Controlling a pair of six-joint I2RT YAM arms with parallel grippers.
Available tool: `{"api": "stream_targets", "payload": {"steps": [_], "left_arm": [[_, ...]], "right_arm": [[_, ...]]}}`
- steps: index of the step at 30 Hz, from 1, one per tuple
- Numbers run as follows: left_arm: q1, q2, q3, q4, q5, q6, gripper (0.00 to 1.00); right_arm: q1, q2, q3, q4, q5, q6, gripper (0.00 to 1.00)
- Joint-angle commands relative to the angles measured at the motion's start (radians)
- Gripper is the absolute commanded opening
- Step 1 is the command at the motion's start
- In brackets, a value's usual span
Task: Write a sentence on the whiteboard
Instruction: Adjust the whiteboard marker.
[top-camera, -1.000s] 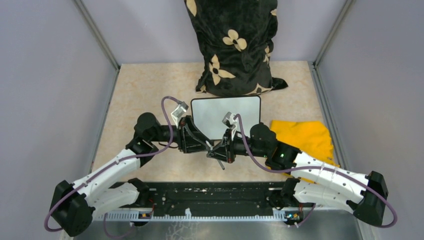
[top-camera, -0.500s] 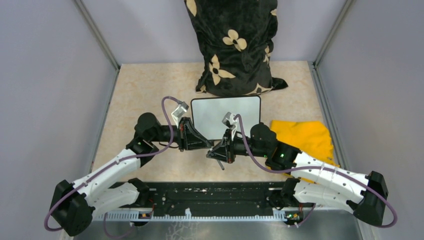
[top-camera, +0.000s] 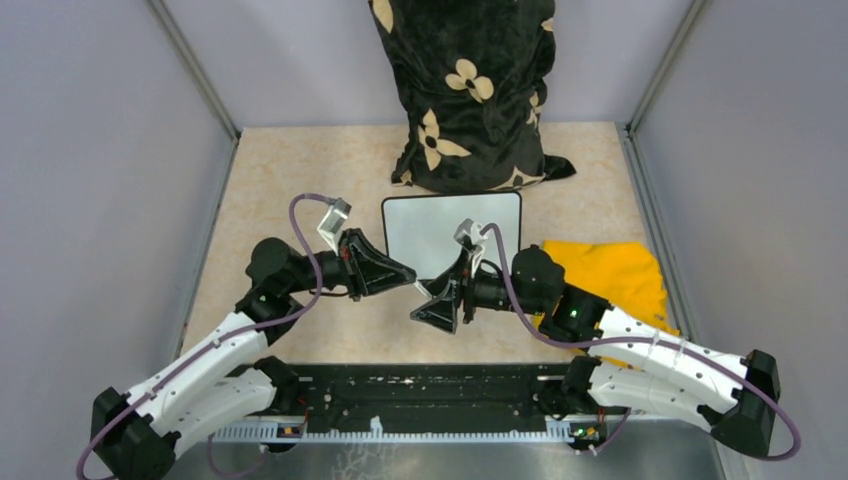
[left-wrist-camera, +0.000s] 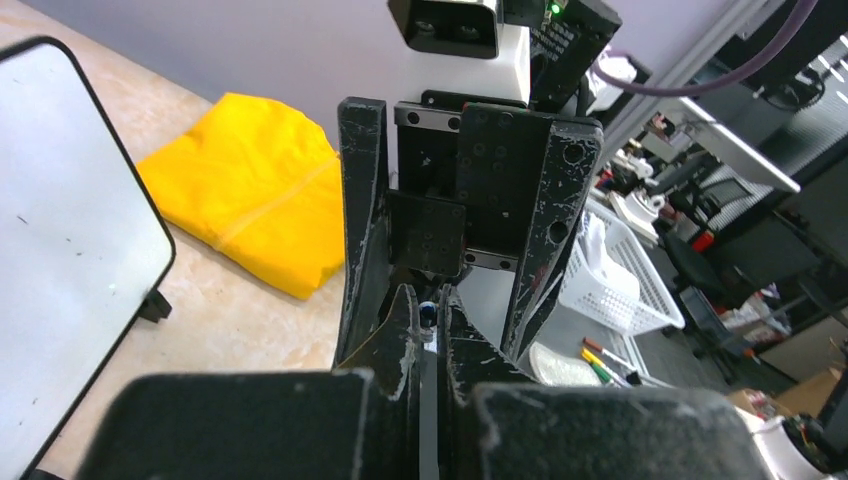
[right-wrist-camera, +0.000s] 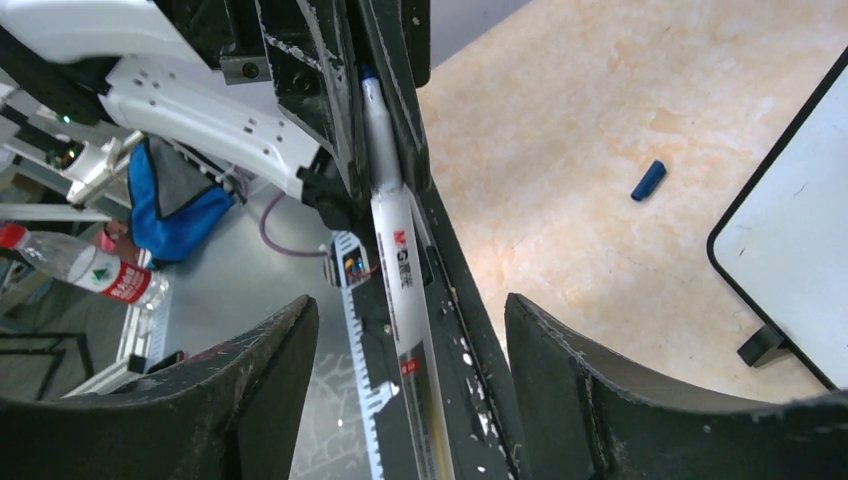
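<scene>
The whiteboard (top-camera: 432, 232) stands upright at mid-table, its white face bare apart from tiny specks; no sentence shows on it. In front of it the two grippers meet tip to tip. My left gripper (top-camera: 402, 273) is shut on a white marker (right-wrist-camera: 385, 200) with a blue tip. The marker's barrel runs on between the wide-apart jaws of my open right gripper (top-camera: 432, 303), which do not touch it. In the left wrist view the marker's blue tip (left-wrist-camera: 429, 316) peeks out between my clamped fingers, with the whiteboard (left-wrist-camera: 60, 250) at the left.
A yellow cloth (top-camera: 605, 275) lies right of the board. A black flowered cushion (top-camera: 465, 90) leans on the back wall behind it. A small blue cap (right-wrist-camera: 648, 180) lies on the beige tabletop near the board's foot. Grey walls close in three sides.
The left gripper closed on the marker, then the right gripper opened and released it. The left arm has risen a little; the right gripper has shifted slightly.
</scene>
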Motion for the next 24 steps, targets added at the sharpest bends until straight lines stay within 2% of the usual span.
{"api": "stream_targets", "payload": {"steps": [1,10,24], "left_arm": [[-0.008,-0.069,-0.007,0.043,-0.153,-0.052,0.0],[-0.008,-0.149,-0.046,0.169,-0.416,-0.242,0.0],[-0.008,-0.132,-0.137,0.311,-0.623,-0.496,0.0]], "right_arm": [[-0.003,-0.071,0.045,0.099,0.069,0.05,0.68],[-0.003,-0.156,-0.08,0.384,0.259,0.192,0.7],[-0.01,0.005,-0.015,0.612,0.296,0.331,0.67]]}}
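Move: The marker is already pinched near its writing end in the left gripper, its middle about 5 cm right of that hand, 3 back and 2 below; it lies practically at the right hand's point, between that hand's already open fingers. The whiteboard is on the table about 26 cm ahead of the left hand, 10 right and 28 below. The blue cap lies roughly 16 cm ahead of the left hand, 14 left and 29 below. Keep the left gripper shut on the marker's writing end and lift it about 6 cm, easing forward and left 4 cm or so each, its fingers swinging up and forward. Raise the right gripper some 9 cm alongside, then forward 4, tipping its fingers up about 30 degrees and keeping them open around the marker's rear part. ##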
